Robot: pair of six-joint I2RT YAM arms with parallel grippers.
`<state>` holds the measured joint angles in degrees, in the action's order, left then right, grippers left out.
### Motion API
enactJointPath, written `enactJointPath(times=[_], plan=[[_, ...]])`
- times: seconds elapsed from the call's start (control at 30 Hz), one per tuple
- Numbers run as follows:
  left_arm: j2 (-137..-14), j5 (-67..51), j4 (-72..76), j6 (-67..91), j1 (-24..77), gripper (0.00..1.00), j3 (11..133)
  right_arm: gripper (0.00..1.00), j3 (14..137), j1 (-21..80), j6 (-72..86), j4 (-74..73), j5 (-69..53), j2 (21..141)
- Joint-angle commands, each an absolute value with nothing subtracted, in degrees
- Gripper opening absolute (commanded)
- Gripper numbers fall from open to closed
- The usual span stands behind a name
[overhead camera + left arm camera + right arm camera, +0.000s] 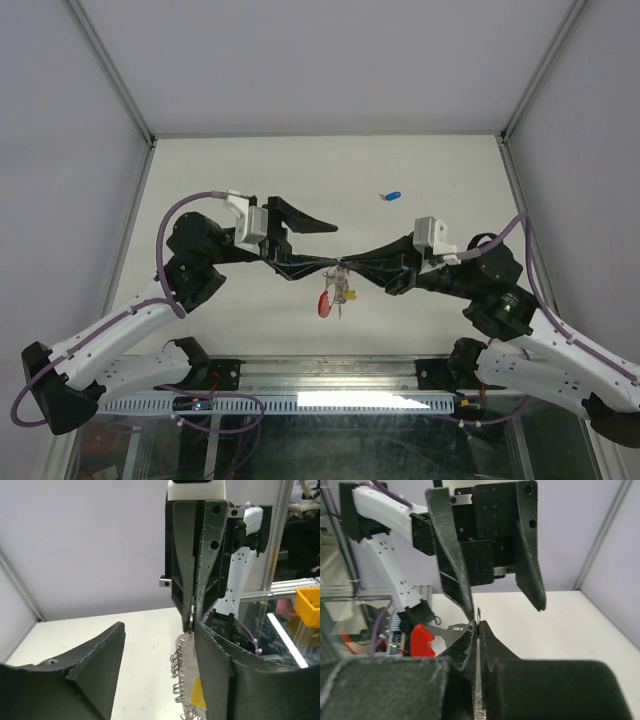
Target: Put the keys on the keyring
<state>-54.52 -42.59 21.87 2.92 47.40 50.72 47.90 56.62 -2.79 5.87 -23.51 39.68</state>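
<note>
My right gripper point(342, 264) is shut on the thin silvery keyring point(478, 614), held edge-on above the table's middle. Two keys hang below it: a red-headed key point(324, 303) and a yellow-headed key point(350, 295). The keyring's flat, wire-looped body dangles beside one finger point(220, 670) of my left gripper. My left gripper point(336, 246) is open, with one fingertip close against the right gripper's tip and the other finger point(305, 216) spread away toward the back. Nothing sits between its fingers. A blue-headed key point(392, 195) lies apart on the table, further back.
The white table point(220, 170) is fenced by metal frame posts point(112, 70) and pale walls. Both arms meet tip to tip over the table's middle. A metal rail point(330, 385) runs along the near edge by the arm bases.
</note>
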Motion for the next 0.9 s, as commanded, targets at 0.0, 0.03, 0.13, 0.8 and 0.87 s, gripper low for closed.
enactJointPath(times=[0.0,0.03,0.13,0.8,0.87], plan=[[-50.9,-38.0,21.0,3.1,47.4,0.61,53.2,0.00,49.3,56.4,-9.8,10.8,-21.0,37.3],[-50.4,-36.6,20.1,3.0,47.4,0.64,53.3,0.00,48.5,56.4,-11.9,12.3,-21.3,36.6],[-49.3,-32.5,16.7,3.3,47.5,0.69,54.0,0.00,46.5,56.4,-17.3,14.8,-21.8,35.0],[-75.5,-9.1,-3.3,15.5,42.0,0.74,69.0,0.00,57.8,56.4,-9.1,-23.1,4.7,30.1],[-80.5,-8.6,-5.3,16.2,41.8,0.73,72.4,0.00,60.4,56.4,-5.7,-27.2,9.8,31.4]])
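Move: The blue key lies on the table roughly 32 cm ahead of the left gripper, 15 cm to its right and some 35 cm below it. The keyring, still pinched in the shut right fingertips, is only about 3 cm back from the left hand point at the same height, and the ringed keys hang some 7 cm below that. Seen from the right hand, the blue key is about 35 cm ahead, 15 cm to the right and 35 cm below. Open the left fingers wider, ease them a couple of centimetres left and up off the keyring, then sweep the left gripper forward about 16 cm and down towards the blue key, its fingers swinging from pointing right to forward-right and slightly down. Keep the right grip shut on the ring and, after a small rise, carry it about 8 cm right, somewhat forward and down, turning clockwise. ##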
